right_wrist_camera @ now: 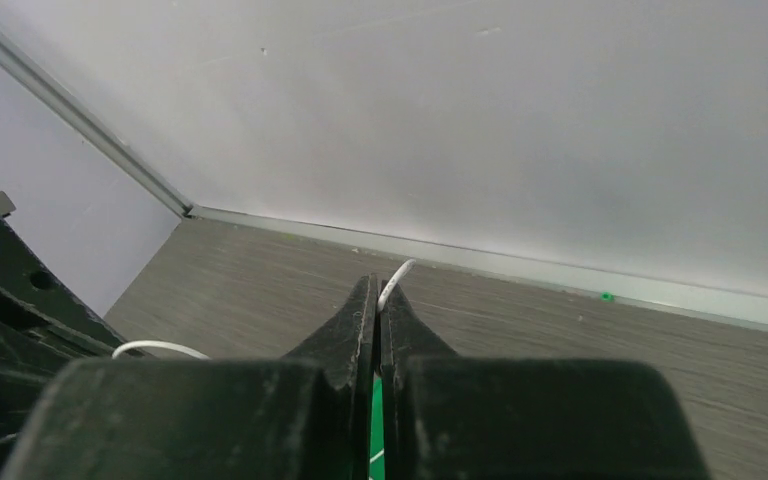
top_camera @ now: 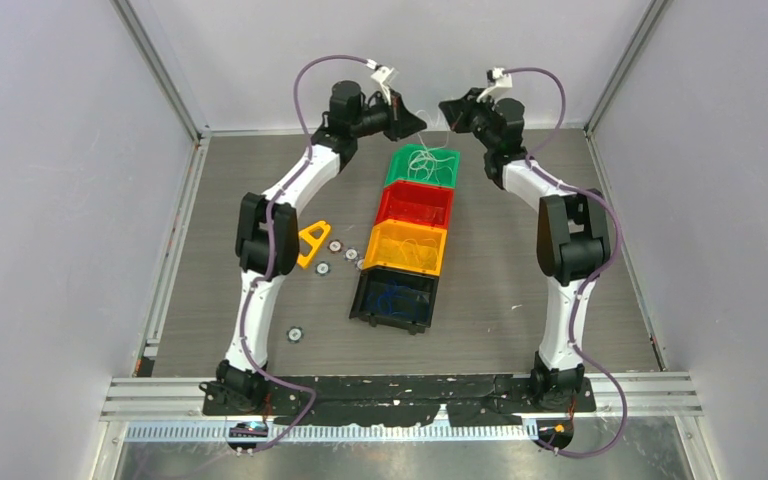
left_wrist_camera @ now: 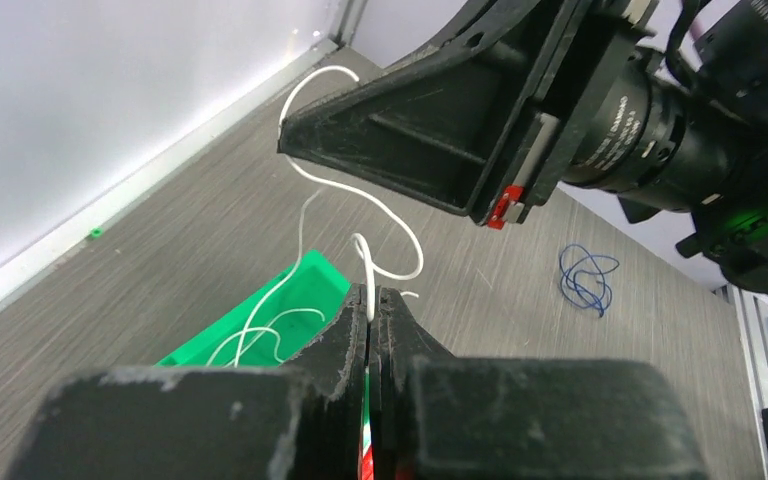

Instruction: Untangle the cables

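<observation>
Both grippers meet high over the far end of the table, above the green bin (top_camera: 423,167). A white cable (left_wrist_camera: 360,200) runs between them in loose loops. My left gripper (left_wrist_camera: 371,297) is shut on one part of this cable, which pokes up between its fingertips. My right gripper (right_wrist_camera: 378,290) is shut on the other end; a short white tip (right_wrist_camera: 398,275) sticks out past its jaws. From above the left gripper (top_camera: 420,122) and right gripper (top_camera: 447,106) nearly face each other. More white cables (left_wrist_camera: 260,335) lie in the green bin (left_wrist_camera: 312,285). A blue cable (left_wrist_camera: 587,278) lies loose on the table.
A row of bins runs down the middle: green, red (top_camera: 415,204), yellow (top_camera: 405,246) and black (top_camera: 394,298), the black one holding blue cable. A yellow triangular piece (top_camera: 313,243) and several small round parts (top_camera: 335,244) lie left of the bins. Walls close in the table.
</observation>
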Controlling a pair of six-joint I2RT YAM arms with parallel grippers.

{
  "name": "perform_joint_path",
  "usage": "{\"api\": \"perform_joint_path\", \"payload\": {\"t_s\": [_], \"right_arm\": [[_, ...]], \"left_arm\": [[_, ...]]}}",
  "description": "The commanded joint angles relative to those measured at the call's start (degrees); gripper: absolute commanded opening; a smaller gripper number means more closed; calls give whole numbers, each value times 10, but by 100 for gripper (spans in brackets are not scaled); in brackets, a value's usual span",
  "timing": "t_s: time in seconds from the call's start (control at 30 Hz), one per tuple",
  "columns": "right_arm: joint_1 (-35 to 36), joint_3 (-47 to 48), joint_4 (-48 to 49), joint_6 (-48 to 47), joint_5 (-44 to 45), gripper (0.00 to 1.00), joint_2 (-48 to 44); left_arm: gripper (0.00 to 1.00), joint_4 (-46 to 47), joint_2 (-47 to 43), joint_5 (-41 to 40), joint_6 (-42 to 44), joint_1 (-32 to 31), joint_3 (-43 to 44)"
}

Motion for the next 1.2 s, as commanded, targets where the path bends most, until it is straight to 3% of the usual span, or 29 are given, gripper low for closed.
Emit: {"api": "perform_joint_path", "payload": {"t_s": [0.0,0.3,0.47,0.67,0.83,1.0,1.17], "right_arm": [[-7,-27,52,5,-16,5,-82],[-14,-17,25,-3,-60,5,-97],[-13,-32,-30,-10,-94,5,-115],[-12,-32,-139,-28,-140,5,-119],[-11,-13,-274,-117,-159,5,-125],[2,26,-435,-215,-158,5,-106],[17,81,-491,-261,-125,5,-70]], "left_arm": [[0,-32,33,-9,39,-10,42],[0,-121,63,-82,54,-12,81],[0,-182,41,-88,25,-12,43],[0,-190,42,-110,-45,-14,7],[0,-210,55,-139,-64,-13,22],[28,-189,52,-114,-67,-10,28],[69,-65,-9,-40,-96,9,-40]]}}
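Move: Both hands hold the white cable over the green bin: from the left hand the bin's middle lies about 4 cm ahead, level sideways, some 22 cm below. The red bin is roughly 7 cm back of that hand and 1 cm to its left, equally low. From the right hand the green bin lies 2 cm back, 4 cm left and 22 cm down; the red bin is some 13 cm back and 5 cm left. Left sinks 14 cm towards the green bin, releasing white cable; right, still gripping it, draws back and down. ##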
